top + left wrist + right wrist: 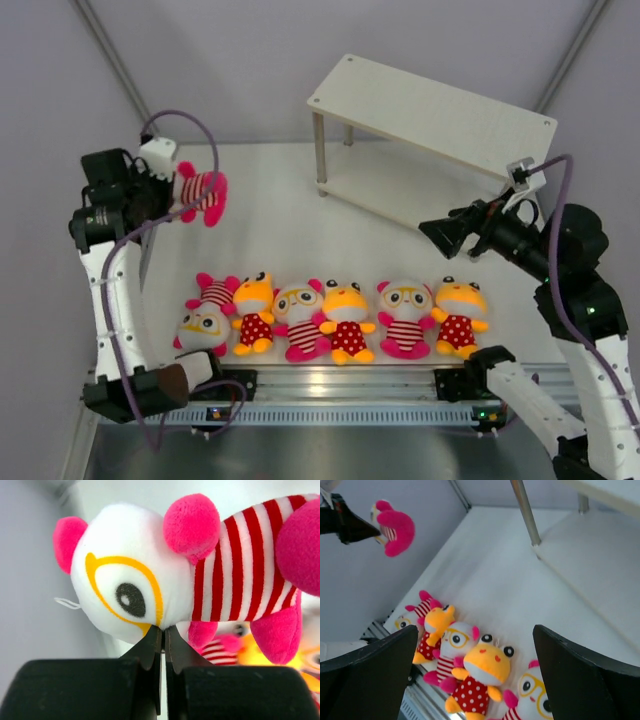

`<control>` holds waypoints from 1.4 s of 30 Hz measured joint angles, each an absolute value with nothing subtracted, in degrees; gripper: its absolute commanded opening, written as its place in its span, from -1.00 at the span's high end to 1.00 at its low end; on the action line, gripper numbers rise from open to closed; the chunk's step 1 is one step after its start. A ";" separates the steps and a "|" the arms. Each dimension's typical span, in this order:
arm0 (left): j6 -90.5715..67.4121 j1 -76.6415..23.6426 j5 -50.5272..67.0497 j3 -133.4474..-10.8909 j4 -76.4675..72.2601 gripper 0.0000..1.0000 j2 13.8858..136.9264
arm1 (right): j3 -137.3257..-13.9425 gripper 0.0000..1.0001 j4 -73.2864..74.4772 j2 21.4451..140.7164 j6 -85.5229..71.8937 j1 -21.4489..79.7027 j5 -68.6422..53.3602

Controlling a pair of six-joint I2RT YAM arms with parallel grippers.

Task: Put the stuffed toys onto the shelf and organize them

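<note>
My left gripper (168,196) is shut on a pink stuffed toy (202,192) with a striped shirt and holds it in the air at the far left. In the left wrist view the closed fingertips (162,630) pinch the bottom of its white face (130,570). Six more toys lie in a row near the front edge: pink (205,312), yellow (255,310), pink (300,320), yellow (346,320), pink (403,318), yellow (460,316). The shelf (430,108) stands at the back right, both boards bare. My right gripper (440,236) is open and empty, above the table in front of the shelf.
In the right wrist view the open gripper (475,630) looks down on the row of toys (485,667), with a shelf leg (525,512) and the lower board (592,565) at upper right. The held toy (396,526) hangs at upper left. A metal rail (340,385) runs along the front edge.
</note>
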State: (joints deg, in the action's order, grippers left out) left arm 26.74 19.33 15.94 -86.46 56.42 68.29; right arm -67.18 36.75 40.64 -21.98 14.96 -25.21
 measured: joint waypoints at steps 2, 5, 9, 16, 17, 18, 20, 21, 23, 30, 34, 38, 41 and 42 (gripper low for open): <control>25.41 7.03 15.79 -88.90 56.80 1.00 67.55 | -70.57 -0.99 33.23 42.13 -21.56 16.93 -24.97; 23.75 -9.96 15.81 -90.56 58.17 1.00 68.97 | -75.61 -0.99 30.72 47.05 -18.13 25.76 -18.02; 23.46 -18.61 18.92 -90.63 62.26 1.00 71.55 | -80.40 -0.99 27.92 56.93 -8.91 50.11 -6.85; 24.38 -21.06 20.10 -87.94 65.47 1.00 69.41 | -70.50 -0.90 21.82 60.80 3.03 58.74 -9.28; 24.62 -21.19 20.14 -87.53 65.80 1.00 68.95 | -70.19 -0.92 21.12 61.21 4.16 59.16 -9.87; 24.88 -21.28 20.18 -87.15 66.11 1.00 68.58 | -70.13 -0.92 20.25 61.82 5.45 59.46 -10.52; 25.52 -21.43 20.18 -86.39 66.57 1.00 67.92 | -70.24 -0.93 18.15 63.02 7.88 59.90 -11.53; 25.78 -21.47 20.25 -86.02 66.74 1.00 67.64 | -70.63 -0.93 17.78 63.94 9.32 59.90 -12.21; 26.55 -21.52 20.38 -85.32 67.18 1.00 66.96 | -71.79 -0.93 17.04 65.82 11.53 59.90 -13.45; 28.18 -21.58 20.82 -85.08 67.55 1.00 65.34 | -75.83 -0.39 16.97 73.12 16.49 59.90 -21.23; 28.88 -21.61 22.09 -84.97 67.64 1.00 64.73 | -75.88 -0.18 17.26 75.31 17.02 59.94 -23.81; 29.34 -21.61 22.74 -84.62 67.79 1.00 64.31 | -75.88 0.75 17.41 77.10 17.12 59.94 -24.32; 29.85 -21.65 22.87 -84.18 67.99 0.88 63.88 | -76.69 1.00 18.22 77.91 16.23 59.94 -23.99; 29.98 -21.67 22.57 -84.09 68.07 0.65 63.77 | -77.17 1.00 18.61 78.06 15.92 59.94 -23.62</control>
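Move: The left hand already grips the panda toy by its head and takes it to a meeting place about 22 cm right, 8 cm back, nearly level. From the open right hand, this panda lies some 48 cm left, 9 cm ahead and 6 cm lower. The glasses panda on the table is about 27 cm left, 7 cm back and 32 cm below that hand; the shelf's left leg is 22 cm left, 26 cm ahead and 21 cm lower. Left hand carries the panda about 20 cm right; right reaches 25 cm left and pinches its pink limb. ##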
